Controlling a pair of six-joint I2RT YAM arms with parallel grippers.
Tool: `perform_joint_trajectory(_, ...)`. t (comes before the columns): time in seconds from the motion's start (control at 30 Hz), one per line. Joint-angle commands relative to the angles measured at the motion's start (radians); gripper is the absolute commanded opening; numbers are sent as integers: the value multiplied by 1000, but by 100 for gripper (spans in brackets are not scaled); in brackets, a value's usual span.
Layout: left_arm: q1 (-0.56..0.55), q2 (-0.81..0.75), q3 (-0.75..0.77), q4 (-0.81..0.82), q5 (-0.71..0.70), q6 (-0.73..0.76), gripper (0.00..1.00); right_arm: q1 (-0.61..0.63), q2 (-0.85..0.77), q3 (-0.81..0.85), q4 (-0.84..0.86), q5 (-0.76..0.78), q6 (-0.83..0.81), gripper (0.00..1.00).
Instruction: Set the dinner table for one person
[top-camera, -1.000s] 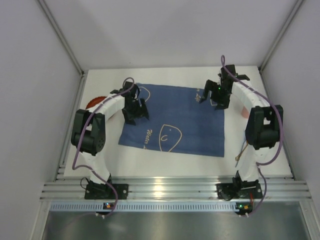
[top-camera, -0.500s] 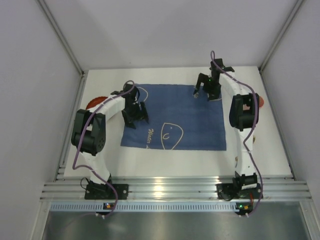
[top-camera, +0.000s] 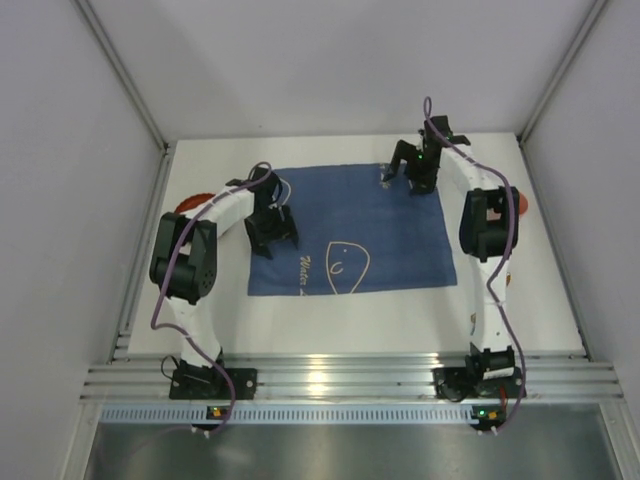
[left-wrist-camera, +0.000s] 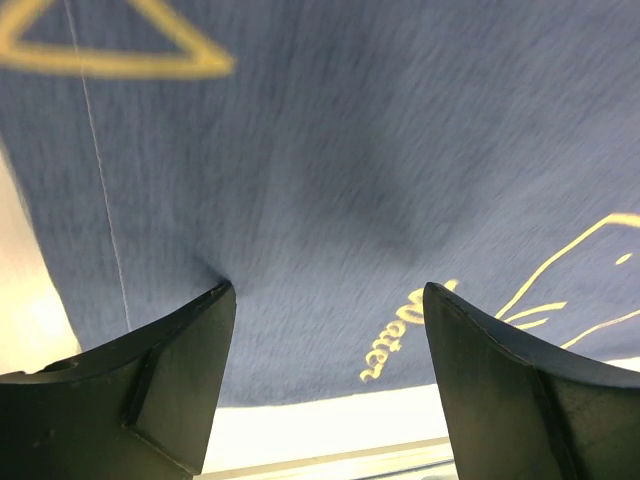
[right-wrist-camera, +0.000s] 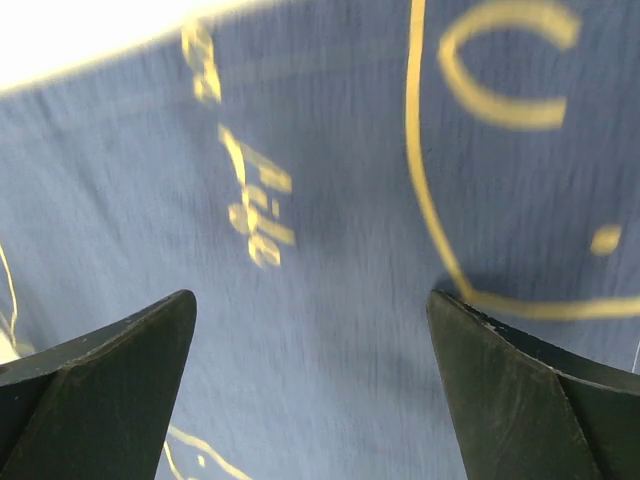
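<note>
The dinner table (top-camera: 350, 322) is a white top carrying a blue cloth mat (top-camera: 360, 225) with yellow line drawings. My left gripper (top-camera: 270, 234) stands open over the mat's left edge. In the left wrist view its fingertips (left-wrist-camera: 214, 302) are down on the cloth (left-wrist-camera: 330, 150), which puckers at the left one; nothing lies between the left gripper's (left-wrist-camera: 325, 300) fingers. My right gripper (top-camera: 402, 173) stands open at the mat's far right part. In the right wrist view the right gripper (right-wrist-camera: 310, 300) spans bare cloth (right-wrist-camera: 330, 250) beside yellow lettering.
A red round thing (top-camera: 185, 206) shows behind the left arm at the table's left edge. Another red thing (top-camera: 522, 203) lies behind the right arm. The ribbed aluminium rail (top-camera: 350, 380) runs along the near edge. Grey walls close in on three sides.
The mat has slid away from the near edge and turned squarer to the table. The right arm swung left and farther back; the left gripper barely moved.
</note>
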Motion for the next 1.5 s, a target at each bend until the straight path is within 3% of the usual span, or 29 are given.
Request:
perform_joint_trajectory(0.0,3,32,96,-45,-41,28,81,0,-189,-133,83,-83,-52,100)
perform_joint_trajectory(0.27,4,66,256,-54,-20,41,81,-87,-578,-286,-33,141,-95,100)
perform_joint_trajectory(0.37,3,55,265,-34,2,36,81,-164,-628,-306,-128,248,-130,100)
perform_joint_trajectory(0.5,3,29,262,-25,19,45,81,-263,-628,-290,-229,301,-190,100)
perform_joint_trajectory(0.67,3,-31,205,-10,11,53,81,-395,-649,-364,-223,288,-173,95)
perform_joint_trajectory(1.13,3,-120,70,26,20,62,80,-353,-525,-422,-223,279,-209,80)
perform_joint_trajectory(1.23,3,-120,70,24,19,64,80,-340,-495,-422,-222,301,-216,62)
perform_joint_trajectory(1.27,3,-121,72,22,16,65,80,-331,-479,-419,-226,301,-222,47)
perform_joint_trajectory(1.33,3,-124,72,21,14,73,80,-317,-465,-402,-238,356,-226,30)
perform_joint_trajectory(1.37,3,-126,72,18,11,79,80,-314,-452,-384,-245,368,-232,10)
perform_joint_trajectory(1.4,3,-124,69,15,10,79,80,-310,-447,-373,-252,397,-236,1)
perform_joint_trajectory(1.47,4,-123,69,15,9,82,80,-293,-432,-343,-286,428,-239,0)
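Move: The right hand, wide open just above the blue placemat's far right part, is bound for the pink cup: about 27 cm to its right, 14 cm back, the cup's middle some 2 cm higher. The placemat's middle is roughly 14 cm back and 11 cm left, 2 cm below; the gold spoon lies about 30 cm back and 18 cm right, 2 cm below. From the left hand the cup is some 50 cm right, 8 cm ahead and 4 cm up. Right fingers end up pinching the left side of the cup's rim, one inside and one outside. To get there the hand sweeps some 25 cm right and 13 cm back in a high arc, up about 20 cm and down about 15, edging a little left in the descent; the wrist turns roughly 30 degrees, bringing the fingers nearer vertical before they shut. The left hand slides forward and rises over the mat, then draws partly back, still open. ##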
